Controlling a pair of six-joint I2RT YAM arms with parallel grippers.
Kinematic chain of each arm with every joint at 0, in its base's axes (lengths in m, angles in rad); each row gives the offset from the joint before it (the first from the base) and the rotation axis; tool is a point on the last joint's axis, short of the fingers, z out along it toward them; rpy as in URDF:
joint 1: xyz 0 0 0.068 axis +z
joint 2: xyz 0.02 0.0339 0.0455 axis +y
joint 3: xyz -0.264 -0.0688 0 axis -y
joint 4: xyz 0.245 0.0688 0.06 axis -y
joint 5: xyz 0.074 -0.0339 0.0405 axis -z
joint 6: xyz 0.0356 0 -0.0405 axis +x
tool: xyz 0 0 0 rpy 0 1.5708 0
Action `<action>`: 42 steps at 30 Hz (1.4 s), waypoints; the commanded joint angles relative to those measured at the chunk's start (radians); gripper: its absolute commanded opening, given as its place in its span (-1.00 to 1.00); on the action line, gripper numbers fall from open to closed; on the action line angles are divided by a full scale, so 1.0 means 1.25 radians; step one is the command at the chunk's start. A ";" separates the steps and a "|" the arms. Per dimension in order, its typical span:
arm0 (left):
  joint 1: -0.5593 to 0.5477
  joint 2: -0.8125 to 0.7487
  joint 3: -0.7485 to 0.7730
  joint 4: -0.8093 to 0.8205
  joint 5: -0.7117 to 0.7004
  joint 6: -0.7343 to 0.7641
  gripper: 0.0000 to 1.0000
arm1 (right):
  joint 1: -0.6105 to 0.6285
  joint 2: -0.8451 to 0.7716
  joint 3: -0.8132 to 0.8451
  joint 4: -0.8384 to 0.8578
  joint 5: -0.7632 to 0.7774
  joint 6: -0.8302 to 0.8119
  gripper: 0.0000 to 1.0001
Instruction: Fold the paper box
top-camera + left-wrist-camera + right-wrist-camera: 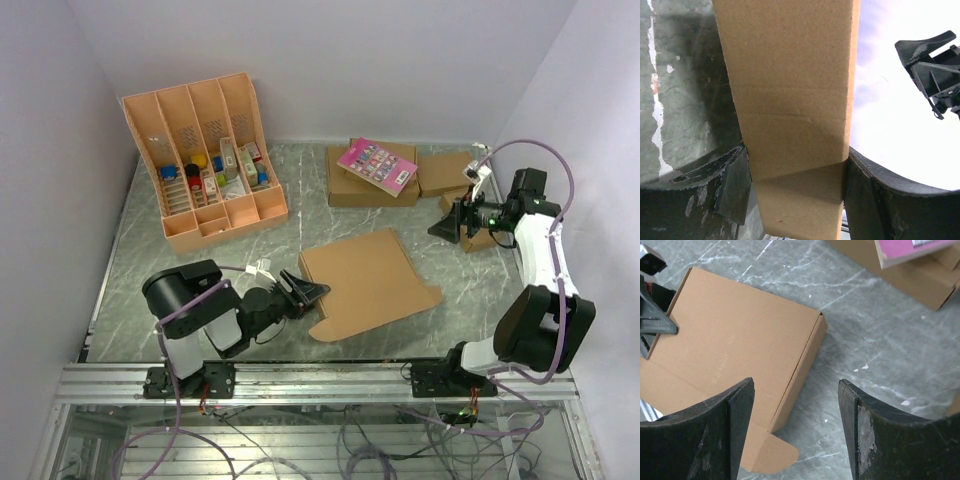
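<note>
The paper box (365,283) lies flat and not fully closed in the middle of the marble table, with a rounded flap sticking out at its near right corner (772,455). My left gripper (310,292) is at the box's left edge. In the left wrist view its side wall (790,90) fills the gap between both fingers, so the left gripper (796,167) is shut on it. My right gripper (448,224) hangs over the table at the right, well away from the box. Its fingers stand wide apart, and the right gripper (795,386) holds nothing.
An orange-tan compartment tray (225,232) with small items stands at the back left. Small brown boxes (350,187) (445,175) sit at the back right, one under a pink booklet (377,165). Another small box (482,240) lies just behind my right gripper.
</note>
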 commanded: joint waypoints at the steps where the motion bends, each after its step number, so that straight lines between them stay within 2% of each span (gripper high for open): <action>1: 0.014 -0.040 0.002 0.033 -0.007 -0.008 -0.10 | 0.023 -0.060 0.040 -0.105 -0.013 -0.137 0.34; 5: 0.032 -0.092 0.006 -0.034 0.010 -0.004 -0.10 | 0.089 -0.119 0.048 -0.128 -0.004 -0.193 0.37; 8: 0.044 -0.165 0.020 -0.136 0.019 0.009 -0.10 | 0.172 -0.165 0.036 -0.105 0.048 -0.220 0.40; 12: 0.063 -0.279 0.059 -0.323 0.034 0.036 -0.09 | 0.260 -0.234 -0.001 -0.041 0.068 -0.256 0.58; 15: 0.081 -0.353 0.098 -0.469 0.056 0.057 -0.09 | 0.276 -0.277 -0.022 -0.024 0.026 -0.326 0.76; 17: 0.101 -0.382 0.114 -0.522 0.081 0.064 -0.09 | 0.284 -0.297 -0.024 -0.047 -0.002 -0.405 0.87; 21: 0.132 -0.409 0.146 -0.590 0.129 0.066 -0.09 | 0.328 -0.287 0.014 -0.129 0.008 -0.490 0.92; 24: 0.142 -0.408 0.169 -0.622 0.151 0.050 -0.08 | 0.387 -0.299 0.006 -0.161 0.060 -0.530 0.92; 29: 0.158 -0.390 0.195 -0.639 0.200 -0.032 -0.10 | 0.465 -0.376 -0.073 -0.081 0.157 -0.530 0.92; 34: 0.169 -0.412 0.224 -0.701 0.223 -0.128 -0.09 | 0.552 -0.491 -0.169 -0.029 0.274 -0.625 0.99; 38: 0.170 -0.454 0.242 -0.794 0.208 -0.186 -0.10 | 0.593 -0.559 -0.225 0.025 0.295 -0.640 0.99; 42: 0.173 -0.489 0.255 -0.828 0.202 -0.226 -0.12 | 0.626 -0.608 -0.290 0.065 0.308 -0.669 0.99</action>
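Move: My left hand still pinches the paper box through its thickness at the left wall. The box's middle lies about 4 cm ahead, 9 cm to the right and 1 cm below, and its near flap 6 cm back, 12 cm right, 2 cm below. From my empty right hand the near flap is roughly 17 cm back, 11 cm left, 14 cm below; the box's middle 7 cm back, 15 cm left, 13 cm below. A small carton stands 10 cm ahead, 9 cm right, 15 cm below. Keeping its pinch, my left hand raises the box some 6 cm and takes it about 4 cm forward, dipping briefly midway, then tips its far side down 15 degrees. My right hand swings back and left, about 14 cm and 13 cm, first rising, then sinking a little, towards the near flap; it rolls about 80 degrees around its pointing direction and opens wide, touching nothing. ##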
